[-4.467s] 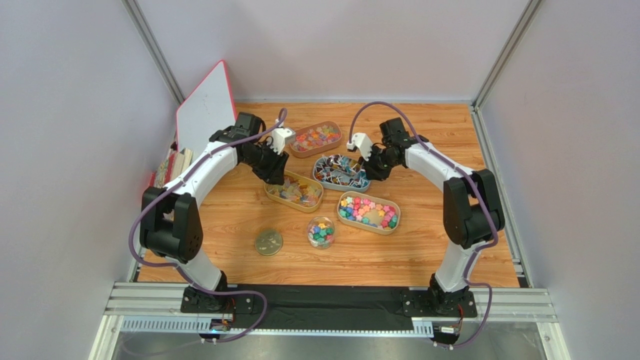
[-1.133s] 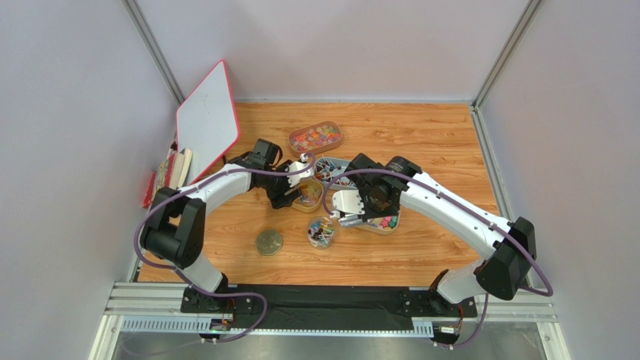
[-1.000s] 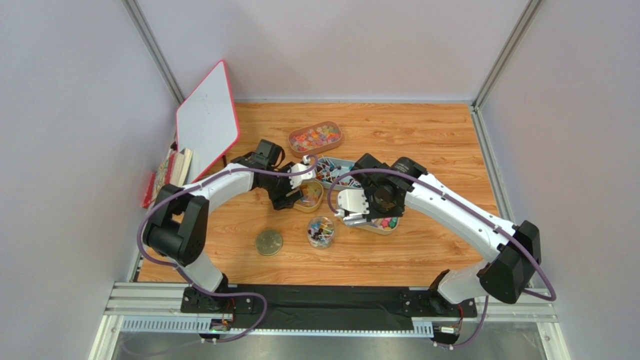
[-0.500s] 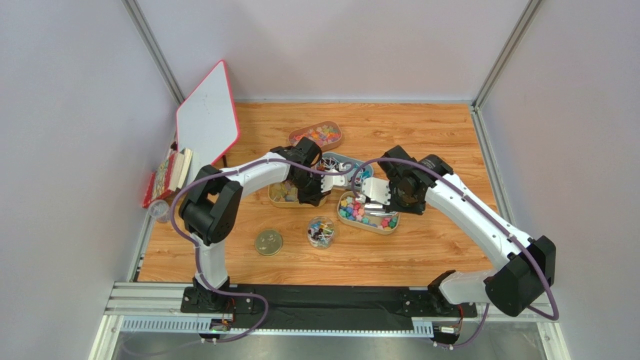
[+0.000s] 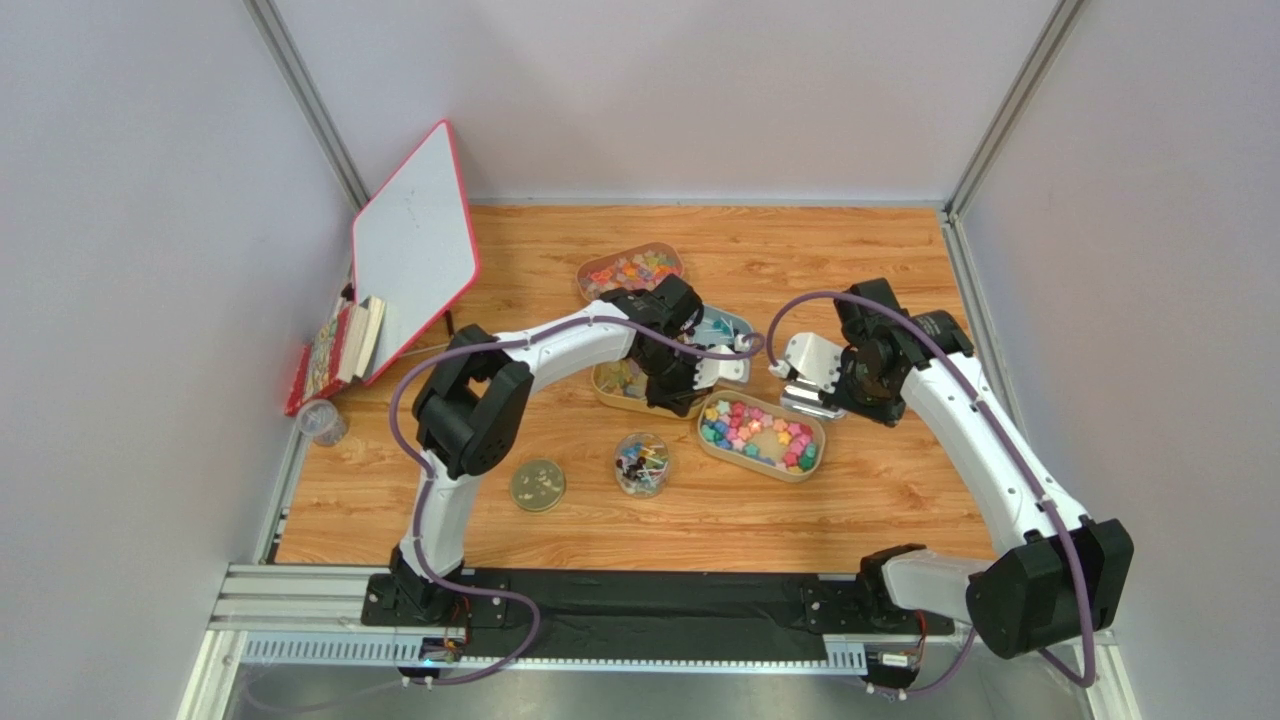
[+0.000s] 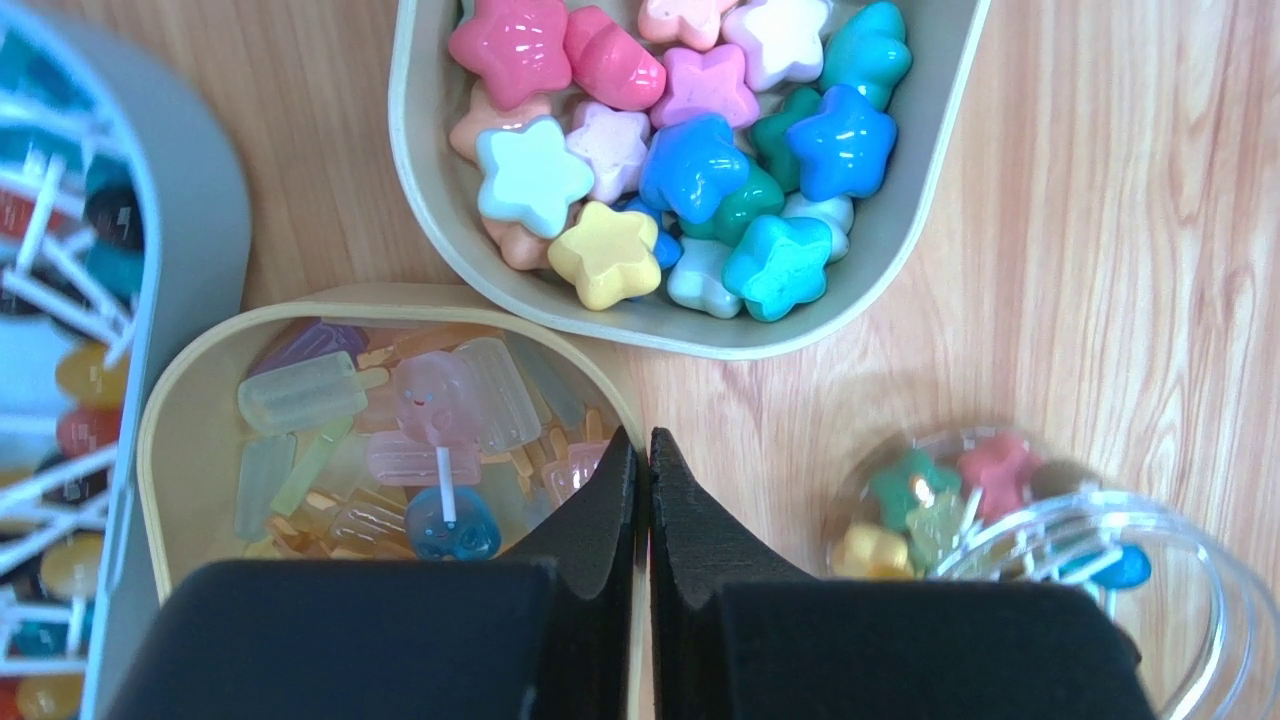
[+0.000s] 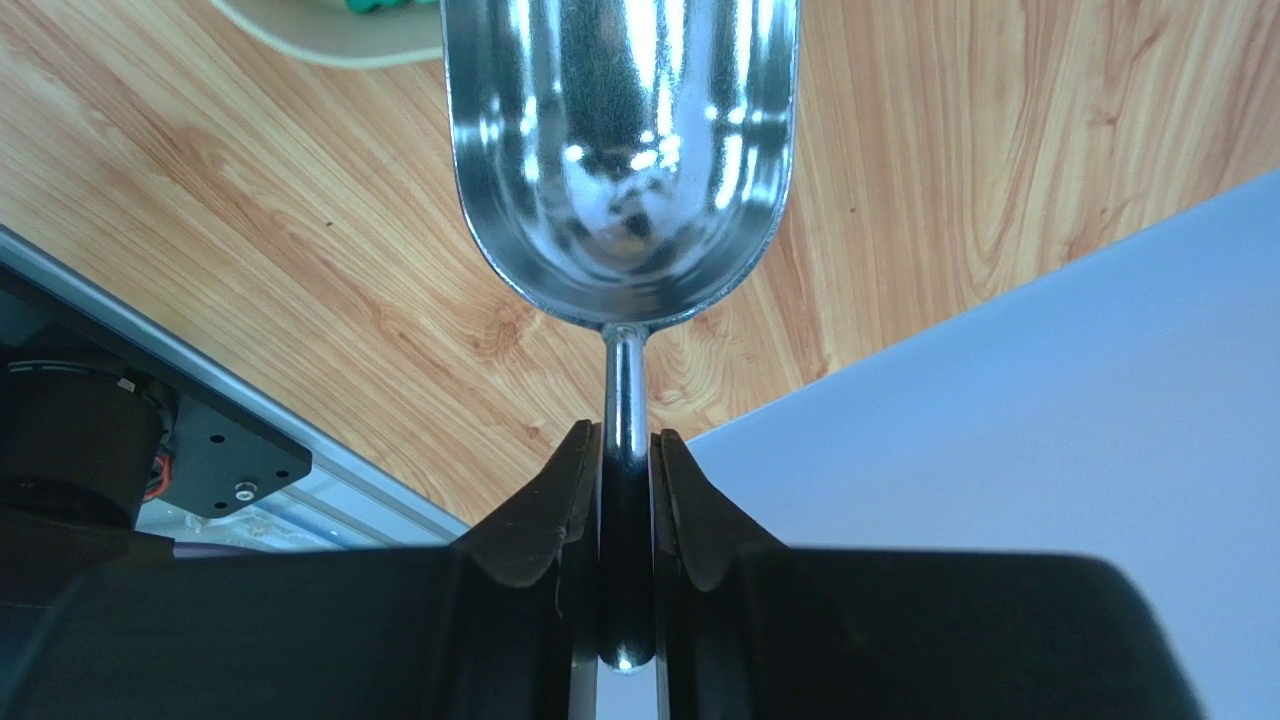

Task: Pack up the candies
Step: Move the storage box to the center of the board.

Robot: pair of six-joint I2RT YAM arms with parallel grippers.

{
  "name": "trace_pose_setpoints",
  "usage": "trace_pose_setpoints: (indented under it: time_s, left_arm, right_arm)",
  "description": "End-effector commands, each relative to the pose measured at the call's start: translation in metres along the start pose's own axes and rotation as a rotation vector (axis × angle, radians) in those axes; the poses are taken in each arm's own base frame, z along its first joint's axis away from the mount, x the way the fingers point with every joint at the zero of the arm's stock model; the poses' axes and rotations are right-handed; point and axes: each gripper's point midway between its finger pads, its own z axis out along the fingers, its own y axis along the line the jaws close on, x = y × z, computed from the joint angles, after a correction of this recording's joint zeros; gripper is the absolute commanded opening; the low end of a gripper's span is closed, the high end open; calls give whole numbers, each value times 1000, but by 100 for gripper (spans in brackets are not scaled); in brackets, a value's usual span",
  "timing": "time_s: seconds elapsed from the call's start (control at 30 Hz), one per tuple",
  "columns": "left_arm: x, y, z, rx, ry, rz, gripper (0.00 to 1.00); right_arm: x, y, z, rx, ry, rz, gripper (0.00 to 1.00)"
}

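Note:
Popsicle-shaped amber and pastel candies [image 6: 436, 413] fill a tan tray [image 6: 166, 435]. My left gripper [image 6: 646, 438] is shut on that tray's right rim, one finger inside and one outside; in the top view the left gripper [image 5: 688, 387] is between the trays. Bright star-shaped candies [image 6: 601, 255] lie in a second tan tray [image 5: 759, 437]. My right gripper [image 7: 625, 438] is shut on the handle of a metal scoop [image 7: 624, 135], which is empty. The scoop [image 5: 801, 363] hangs right of the star tray. A red-orange candy tray [image 5: 628, 270] sits behind.
A small clear jar [image 5: 643, 462] with some candies stands in front of the trays, its lid [image 5: 538, 483] to the left. A grey tray [image 6: 196, 195] of lollipops is partly under my left arm. A white board [image 5: 413, 240] leans at the back left.
My left gripper swung right to the tan tray's right end and closed on its rim. My right arm carried the scoop right, off the star tray. The star tray sits slightly further right.

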Motion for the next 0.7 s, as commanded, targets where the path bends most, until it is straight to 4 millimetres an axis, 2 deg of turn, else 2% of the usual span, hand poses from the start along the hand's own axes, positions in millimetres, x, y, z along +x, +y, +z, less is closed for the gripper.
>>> trace_pose_setpoints:
  time_s: [0.0,0.07,0.2,0.23,0.3,0.33,0.37,0.4,0.43,0.47,0.5,0.53,0.57,0.63,0.67]
  left_arm:
    - [-45,-9,9,58,-99,90,3]
    - [-55,-7,8,54,-122,91,5]
    - [-67,2,-12,-11,-110,48,37]
    - [-68,2,-20,-26,-103,48,39]
    - [-72,-1,-51,-77,-120,52,46]
    - [-59,-9,-54,-73,-108,35,47]
    - [-70,-11,-78,-132,-149,70,48]
    - [-64,-11,-85,-158,-148,72,50]
    - [-49,-19,-83,-160,-123,60,51]
    - [-48,-15,-98,-236,-114,79,52]
    - [-39,-15,-101,-268,-90,76,52]
    - [-24,-16,-96,-291,-62,60,53]
    - [-14,-9,-105,-366,-24,48,54]
    - [11,-5,-103,-419,17,-13,54]
    - [22,0,-109,-467,52,-42,54]
  right_arm:
    - [9,-9,-3,39,-25,19,0]
    - [15,-9,-4,40,-17,21,0]
    - [12,-10,-14,33,-54,7,0]
    - [8,-11,-18,29,-75,6,0]
    - [-3,-18,-33,28,-123,3,0]
    - [-8,-20,-32,4,-120,-3,0]
    - [-7,-20,-34,-18,-108,-6,0]
    - [-17,-24,-40,-22,-145,-11,0]
    - [-21,-27,-35,-45,-132,-18,0]
    - [-24,-28,-34,-56,-126,-38,0]
    - [-29,-33,-37,-48,-120,-54,0]
    - [-33,-33,-36,-59,-115,-72,0]
    - [-36,-35,-31,-73,-75,-101,0]
    - [-47,-36,-35,-83,-69,-121,0]
    - [-55,-31,-29,-119,-48,-149,0]
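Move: The left fingers are shut on the back rim of the storage box of popsicle candies, near its right end, so the box's middle lies about 5 cm to their left and 4 cm ahead, 2 cm lower. The star-candy box is some 11 cm right and 4 cm back, the lollipop box 11 cm ahead and 2 cm right, the jar 7 cm left and 8 cm back. From the scoop-holding right hand, the storage box is roughly 30 cm left, 2 cm ahead, 15 cm below. Rightward for another 3.5 cm or so, the left hand drags the storage box by its rim against the star-candy box, then opens to about half, comes free, and climbs some 10 cm while swinging back left, fingertips tilting forward. The right hand, still gripping the scoop, eases slightly right, then goes forward and left, rising about 4 cm, towards the lollipop box. ##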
